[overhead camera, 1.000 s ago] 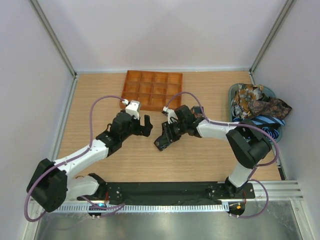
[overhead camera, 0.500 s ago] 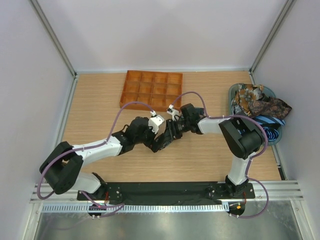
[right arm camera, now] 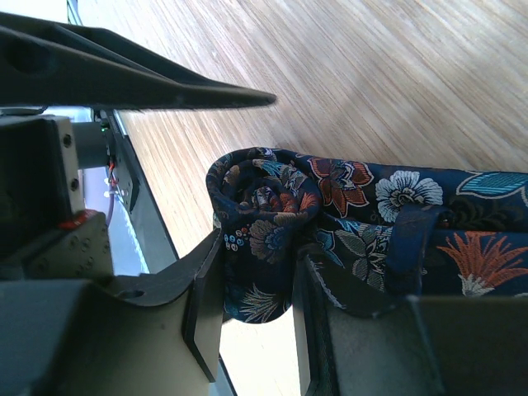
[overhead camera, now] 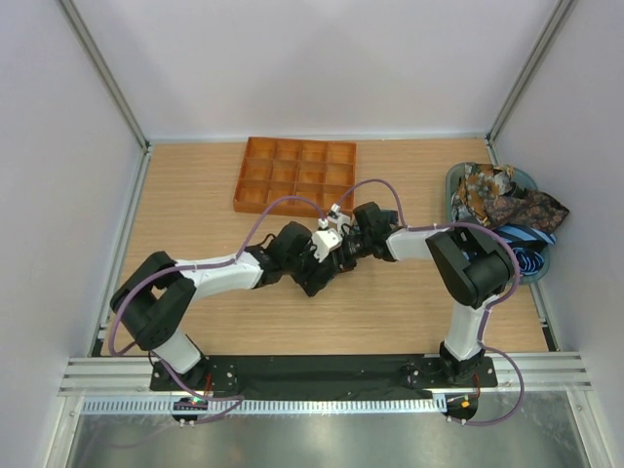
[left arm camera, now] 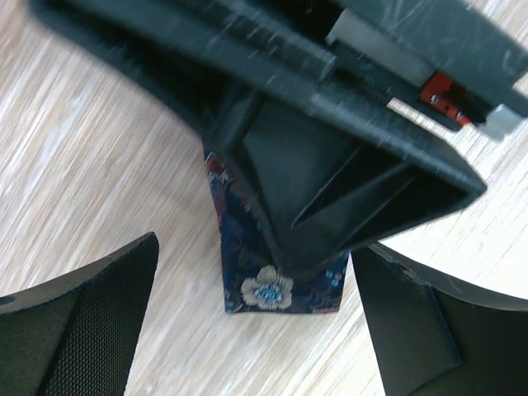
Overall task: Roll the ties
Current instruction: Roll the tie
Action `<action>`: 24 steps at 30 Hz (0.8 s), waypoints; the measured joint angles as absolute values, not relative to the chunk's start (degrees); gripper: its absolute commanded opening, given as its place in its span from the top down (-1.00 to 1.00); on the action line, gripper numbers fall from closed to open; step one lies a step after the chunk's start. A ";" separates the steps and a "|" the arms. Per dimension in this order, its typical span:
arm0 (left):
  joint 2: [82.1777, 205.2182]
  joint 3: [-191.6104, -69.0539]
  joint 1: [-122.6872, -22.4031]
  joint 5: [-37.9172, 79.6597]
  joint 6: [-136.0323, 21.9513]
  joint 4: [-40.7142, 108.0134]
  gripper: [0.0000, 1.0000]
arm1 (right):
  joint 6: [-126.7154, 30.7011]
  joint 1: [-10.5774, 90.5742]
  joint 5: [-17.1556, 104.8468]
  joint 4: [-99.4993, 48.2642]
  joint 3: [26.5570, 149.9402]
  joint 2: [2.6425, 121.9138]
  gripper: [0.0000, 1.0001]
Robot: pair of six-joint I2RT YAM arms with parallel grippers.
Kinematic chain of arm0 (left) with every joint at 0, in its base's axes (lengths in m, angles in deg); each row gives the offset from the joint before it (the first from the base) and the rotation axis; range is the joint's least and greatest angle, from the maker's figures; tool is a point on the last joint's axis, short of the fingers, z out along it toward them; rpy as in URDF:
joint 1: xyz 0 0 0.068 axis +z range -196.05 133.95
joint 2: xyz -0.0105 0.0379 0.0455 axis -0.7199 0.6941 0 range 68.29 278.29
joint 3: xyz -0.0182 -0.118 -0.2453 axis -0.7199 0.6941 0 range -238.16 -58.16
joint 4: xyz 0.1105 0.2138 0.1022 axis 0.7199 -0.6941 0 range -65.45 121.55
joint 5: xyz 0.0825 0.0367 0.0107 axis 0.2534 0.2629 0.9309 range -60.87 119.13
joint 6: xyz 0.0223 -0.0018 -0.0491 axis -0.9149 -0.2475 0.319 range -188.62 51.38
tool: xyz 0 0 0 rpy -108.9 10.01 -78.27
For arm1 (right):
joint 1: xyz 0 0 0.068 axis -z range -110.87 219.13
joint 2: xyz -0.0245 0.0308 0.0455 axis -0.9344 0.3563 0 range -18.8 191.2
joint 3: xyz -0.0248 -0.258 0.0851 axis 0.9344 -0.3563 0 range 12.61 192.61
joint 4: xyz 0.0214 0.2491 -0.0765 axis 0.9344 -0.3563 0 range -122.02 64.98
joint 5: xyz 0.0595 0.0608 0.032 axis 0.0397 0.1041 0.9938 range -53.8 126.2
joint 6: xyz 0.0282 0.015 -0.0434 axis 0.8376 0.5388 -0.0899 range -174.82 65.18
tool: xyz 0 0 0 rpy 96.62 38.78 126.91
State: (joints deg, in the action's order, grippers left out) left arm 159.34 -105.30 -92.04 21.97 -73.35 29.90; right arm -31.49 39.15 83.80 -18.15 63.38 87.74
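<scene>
A dark floral tie [right arm camera: 264,206], rolled at one end, has its roll pinched between the fingers of my right gripper [right arm camera: 256,318], which is shut on it. An unrolled stretch runs off to the right. In the left wrist view the roll [left arm camera: 276,289] stands on the wood under the right gripper's black fingers [left arm camera: 330,165]. My left gripper [left arm camera: 256,330] is open, with one finger on each side of the roll and not touching it. From above, both grippers meet mid-table, left [overhead camera: 314,273] and right [overhead camera: 336,261]. More ties [overhead camera: 502,200] lie heaped at the right.
An orange gridded tray [overhead camera: 295,175] sits at the back, just behind the two grippers. The heap of ties fills a teal basket [overhead camera: 454,185] against the right wall. The left arm lies stretched across the near middle of the wooden table.
My left arm has swung right and forward from left of centre until its open jaws straddle the roll. The right gripper has shifted slightly, still shut on the tie.
</scene>
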 measured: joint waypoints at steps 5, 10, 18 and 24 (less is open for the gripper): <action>162.64 -107.53 -92.90 21.89 -74.34 28.30 -1.00 | -31.47 39.24 83.99 -18.10 63.38 87.89 0.43; 165.92 -109.87 -93.70 23.42 -75.08 25.61 -0.92 | -31.42 39.32 84.13 -18.08 63.38 87.98 0.43; 170.09 -115.94 -95.37 24.36 -74.69 21.28 -0.29 | -30.64 39.85 83.23 -17.93 63.36 88.00 0.43; 170.88 -117.28 -96.44 24.99 -76.13 19.84 0.14 | -28.15 41.12 82.64 -19.04 63.31 88.11 0.20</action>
State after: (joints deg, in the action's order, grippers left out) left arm 170.88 -117.28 -96.44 24.99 -76.13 19.84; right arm -28.15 41.12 82.64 -19.04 63.31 88.11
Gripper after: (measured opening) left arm 0.506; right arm 0.377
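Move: The tie roll is pinched in the right gripper, right at its pads. It lies about 3 cm to the right of the left gripper's point and 3 cm below, level with it fore and aft, the open left fingers reaching down over it. The tie's unrolled tail ends some 9 cm ahead and 14 cm right of the left hand, 4 cm below; the compartment box's middle is about 20 cm ahead and 8 cm left, also 4 cm down. Bring the wide-open left gripper down about 2.5 cm first, then slide it some 2.5 cm to the right onto the tie roll, rolling the hand about 10 degrees so its left side rises. Shut its fingers to about half as you slide, until they pinch the roll beside the right fingers. Keep the roll gripped in the right hand while that hand shifts roughly 1 cm forward and right near the end, turning slightly clockwise. ##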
